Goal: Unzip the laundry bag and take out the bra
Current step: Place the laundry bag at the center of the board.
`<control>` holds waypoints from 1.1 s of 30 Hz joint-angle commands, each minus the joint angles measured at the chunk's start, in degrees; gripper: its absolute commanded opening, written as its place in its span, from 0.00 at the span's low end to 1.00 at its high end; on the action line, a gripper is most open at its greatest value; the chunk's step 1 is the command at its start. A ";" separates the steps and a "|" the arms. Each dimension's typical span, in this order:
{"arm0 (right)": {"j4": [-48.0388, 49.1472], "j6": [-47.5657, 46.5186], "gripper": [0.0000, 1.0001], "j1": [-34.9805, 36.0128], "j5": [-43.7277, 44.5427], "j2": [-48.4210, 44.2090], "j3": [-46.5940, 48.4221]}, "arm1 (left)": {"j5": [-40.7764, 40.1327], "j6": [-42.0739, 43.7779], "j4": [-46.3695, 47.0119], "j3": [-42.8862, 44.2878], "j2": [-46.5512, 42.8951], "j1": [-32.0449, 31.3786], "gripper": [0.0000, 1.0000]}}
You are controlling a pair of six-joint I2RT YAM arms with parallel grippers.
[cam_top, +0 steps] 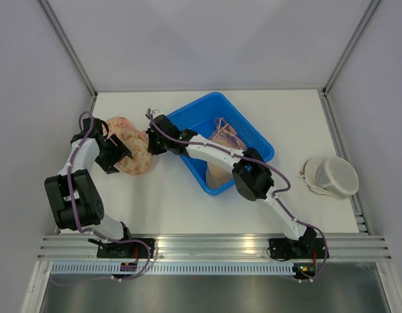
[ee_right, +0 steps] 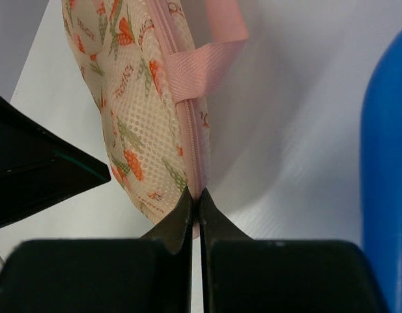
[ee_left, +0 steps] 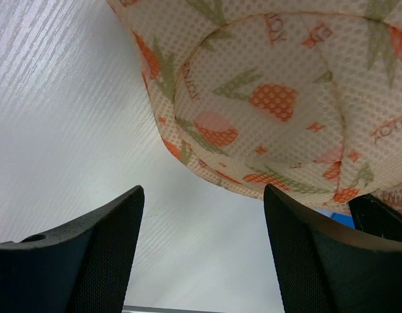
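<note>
The laundry bag point(cam_top: 130, 147) is a round cream mesh pouch with orange strawberry print, its right edge held up off the white table left of the blue bin. My right gripper point(cam_top: 151, 139) reaches across to the bag's right edge. In the right wrist view it point(ee_right: 195, 199) is shut on the bag's pink zipper seam point(ee_right: 187, 117), just below a pink loop point(ee_right: 210, 59). My left gripper point(cam_top: 113, 156) is at the bag's left side, open and empty. In the left wrist view the bag point(ee_left: 266, 98) lies just beyond its fingertips point(ee_left: 201, 192). The bra is hidden.
A blue bin point(cam_top: 266, 147) stands at the table's middle and holds peach fabric with pinkish straps point(cam_top: 220, 153). A white round mesh pouch point(cam_top: 331, 176) sits near the right edge. Metal frame posts rise at the table's back corners.
</note>
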 commanded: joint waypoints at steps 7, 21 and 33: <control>-0.01 -0.58 0.13 -1.33 0.45 1.85 3.62 | -1.82 -1.69 2.24 0.89 0.88 0.31 0.78; -1.50 -2.25 0.40 -0.63 -3.95 -4.19 3.97 | -4.28 -1.95 2.59 1.67 0.00 0.92 0.77; 4.99 -1.29 0.41 1.57 -2.89 -29.85 -21.93 | 0.11 -4.32 5.40 12.74 13.43 9.18 0.74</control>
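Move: The right fingers still pinch the laundry bag's right-hand corner just above the board; the bag's middle lies about 8 cm to their left, some 2 cm ahead and 5 cm lower. The middle of the blue tray is roughly 25 cm to their right and 3 cm ahead. From the open left hand, at the bag's near side, the bag's middle is about 6 cm ahead, 2 cm right and 3 cm down, and the tray's middle 35 cm right, 7 cm ahead. Down a little, nearly 2 cm, with a slight push forward, the right hand lowers the laundry bag's corner, opens its fingers and lets go, then climbs clear by about 10 cm while drawing back and to the right. The left hand, fingers staying open, waits, then swings left and forward about 7 cm around the bag's near side towards its far left part, turning some 10 degrees counter-clockwise. ##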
